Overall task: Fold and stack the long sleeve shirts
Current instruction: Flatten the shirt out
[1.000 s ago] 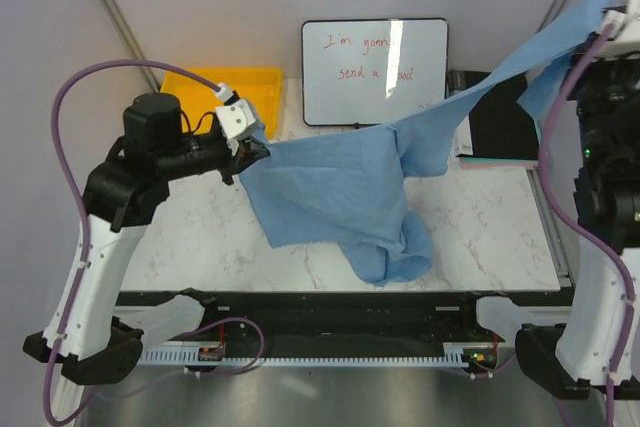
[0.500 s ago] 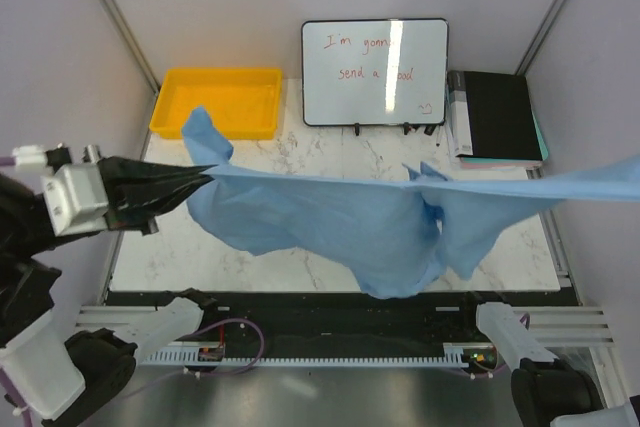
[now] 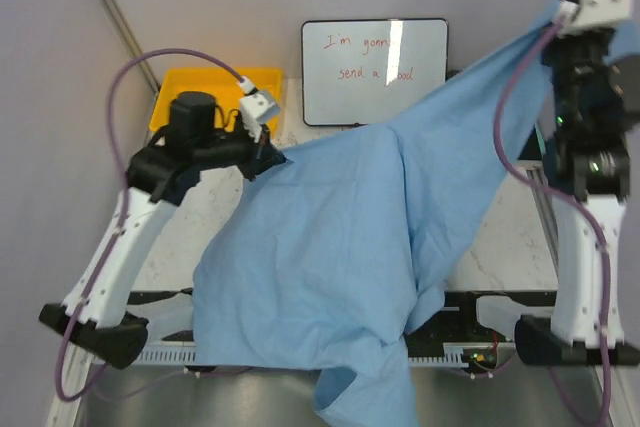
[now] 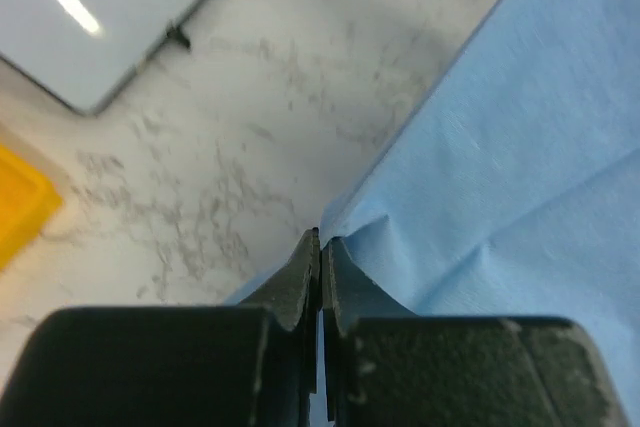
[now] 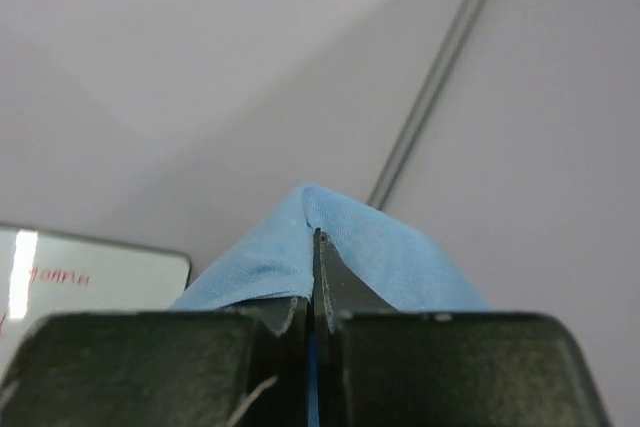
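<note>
One light blue long sleeve shirt (image 3: 350,247) hangs spread in the air between my two arms, draping down past the table's near edge. My left gripper (image 3: 262,152) is shut on its left edge, well above the back left of the table; in the left wrist view the cloth (image 4: 500,167) runs out from the closed left gripper (image 4: 321,239). My right gripper (image 3: 572,2) is raised high at the back right, shut on another edge; the right wrist view has blue cloth (image 5: 350,237) folded over the tips of the right gripper (image 5: 316,235).
A yellow tray (image 3: 200,82) stands at the back left behind the left arm. A whiteboard (image 3: 360,67) with red writing stands at the back middle. The marble table (image 3: 170,237) shows at the left. The shirt hides the back right.
The arms swung wide apart half a second ago, stretching the shirt into a band. Now they are back near the rear, and the shirt hangs opened out as a broad sheet.
</note>
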You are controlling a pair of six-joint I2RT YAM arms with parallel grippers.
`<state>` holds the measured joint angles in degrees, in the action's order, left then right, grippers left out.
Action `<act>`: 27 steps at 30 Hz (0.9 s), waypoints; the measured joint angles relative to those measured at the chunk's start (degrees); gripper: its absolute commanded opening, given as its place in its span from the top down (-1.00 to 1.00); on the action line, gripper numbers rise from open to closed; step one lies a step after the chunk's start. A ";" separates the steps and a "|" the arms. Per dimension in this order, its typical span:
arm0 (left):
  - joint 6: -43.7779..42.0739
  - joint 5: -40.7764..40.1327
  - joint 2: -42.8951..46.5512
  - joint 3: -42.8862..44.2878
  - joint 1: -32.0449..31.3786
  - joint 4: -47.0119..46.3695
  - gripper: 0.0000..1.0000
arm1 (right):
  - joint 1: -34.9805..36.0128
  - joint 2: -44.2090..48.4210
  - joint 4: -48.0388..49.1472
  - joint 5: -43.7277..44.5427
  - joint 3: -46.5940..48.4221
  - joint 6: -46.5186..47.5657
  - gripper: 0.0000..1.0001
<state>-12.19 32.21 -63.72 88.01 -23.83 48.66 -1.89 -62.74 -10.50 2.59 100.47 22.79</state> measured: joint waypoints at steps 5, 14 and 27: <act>-0.33 -8.35 -10.10 -17.40 1.05 -5.44 0.97 | 6.97 -21.11 3.69 -0.76 -4.33 3.39 1.00; -2.82 -14.29 -26.32 -20.63 14.56 -12.41 -0.47 | 27.76 -52.43 2.56 11.32 7.74 15.98 -0.96; -17.29 -11.82 -14.78 -26.23 10.29 -6.58 -0.44 | 9.16 -25.86 -26.53 -2.25 -7.13 7.21 -0.75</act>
<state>-29.47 20.38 -78.50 61.78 -13.54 42.09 7.27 -88.60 -37.04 0.34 93.34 30.00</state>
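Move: The shirt, still pinched in both hands, hangs in the air. The left hand's landing spot on the table is about 10 cm ahead, 8 cm left and 35 cm below; from there the yellow tray is some 22 cm farther out and 10 cm farther left. The right hand's spot, just before the whiteboard, is about 20 cm ahead, 24 cm left and 60 cm below; the black folder is some 22 cm ahead of that hand and 5 cm to its right. The shirt is flung out and down from both grippers in one fast swing: the right hand sweeps down about 34 cm, forward 27 and left 24; the left drops about 27, going forward and left some 12 each. Near the bottom both open wide and let go, then draw back and to the right, clearly farther on the right arm, whose wrist tips down nearly 60 degrees overall. ##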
